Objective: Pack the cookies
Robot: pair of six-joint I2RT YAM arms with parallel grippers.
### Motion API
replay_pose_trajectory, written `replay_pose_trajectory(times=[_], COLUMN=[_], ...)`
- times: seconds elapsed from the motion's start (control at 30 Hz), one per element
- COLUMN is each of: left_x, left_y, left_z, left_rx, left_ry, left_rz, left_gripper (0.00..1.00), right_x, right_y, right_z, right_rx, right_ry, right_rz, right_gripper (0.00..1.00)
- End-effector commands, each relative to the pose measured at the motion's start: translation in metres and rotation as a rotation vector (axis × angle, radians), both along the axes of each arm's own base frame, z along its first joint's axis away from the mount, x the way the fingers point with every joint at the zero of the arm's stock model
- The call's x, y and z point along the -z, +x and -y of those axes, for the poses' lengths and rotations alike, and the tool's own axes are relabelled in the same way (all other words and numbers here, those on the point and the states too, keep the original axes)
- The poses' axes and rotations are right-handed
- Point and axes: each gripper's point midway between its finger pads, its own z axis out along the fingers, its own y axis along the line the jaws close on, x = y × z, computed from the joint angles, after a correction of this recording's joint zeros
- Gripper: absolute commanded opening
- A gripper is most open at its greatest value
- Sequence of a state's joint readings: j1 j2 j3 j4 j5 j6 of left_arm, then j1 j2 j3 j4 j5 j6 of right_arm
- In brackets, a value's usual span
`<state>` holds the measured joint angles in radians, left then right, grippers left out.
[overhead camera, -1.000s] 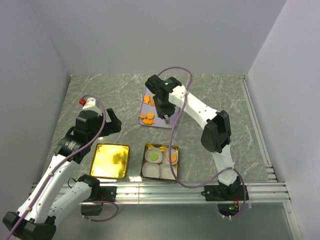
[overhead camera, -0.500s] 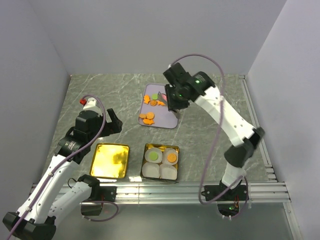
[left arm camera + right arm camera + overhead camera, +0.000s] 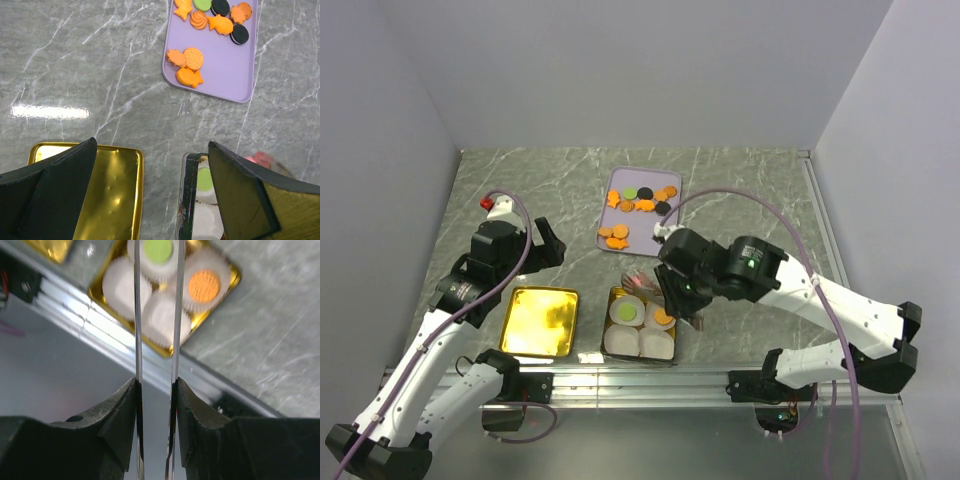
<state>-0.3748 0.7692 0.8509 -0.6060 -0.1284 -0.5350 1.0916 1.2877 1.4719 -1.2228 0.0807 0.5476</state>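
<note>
Several cookies (image 3: 616, 235), mostly orange with a green and two black ones, lie on a lavender tray (image 3: 642, 243) at mid-table. My right gripper (image 3: 676, 296) is shut on metal tongs (image 3: 137, 315), whose blades reach over the gold tin (image 3: 613, 296). A blurred pink cookie (image 3: 638, 281) shows at the tongs' tip above the tin's far edge. In the tin's white paper cups sit a green cookie (image 3: 158, 250) and an orange cookie (image 3: 203, 286). My left gripper (image 3: 151, 145) hangs open and empty above the table behind the lid.
The gold tin lid (image 3: 539, 321) lies upside down left of the tin. An aluminium rail (image 3: 650, 375) runs along the near table edge. Grey walls close in the left, back and right sides.
My right arm swung from the lavender tray down to the tin, carrying the pink cookie in the tongs. The left arm has stayed put.
</note>
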Motion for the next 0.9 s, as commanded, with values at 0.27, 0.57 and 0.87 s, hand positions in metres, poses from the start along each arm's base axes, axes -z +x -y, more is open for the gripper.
replay_pose_trajectory(times=[0.27,0.57,0.87], left_x=[-0.005,-0.004,-0.002], left_y=[0.001,0.001,0.002], left_z=[0.005,0.006,0.006], left_rx=[0.026,0.026,0.026], left_ry=[0.000,0.004,0.007], left_rz=[0.032,0.027,0.017], left_gripper=[0.99,0.99,1.00], right_x=[0.012,0.041,0.053], right_y=[-0.056,-0.097,-0.093], right_z=[-0.021,-0.024,-0.030], right_rx=[-0.079,-0.142,-0.114], right_ry=[0.108,0.070,0.046], right_rz=[-0.052,-0.112,-0.089], right_gripper=[0.33,0.33,0.33])
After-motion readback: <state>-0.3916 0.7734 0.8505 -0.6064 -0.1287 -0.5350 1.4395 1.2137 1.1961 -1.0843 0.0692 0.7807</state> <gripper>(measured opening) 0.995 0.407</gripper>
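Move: The right hand still grips the tongs, with the pink cookie in their tips. The empty near-left cup of the box lies about 13 cm left of this hand, 3 cm back and 21 cm below. The green cookie's cup is some 8 cm beyond it, the orange cookie's cup 7 cm farther out and 9 cm to its right, the near-right cup 9 cm to its right. From the left hand the near-left cup is about 16 cm back, 18 cm right and 20 cm below. The right hand draws back about 10 cm, sinking some 6, taking the tongs' pink cookie towards the near-left cup. ##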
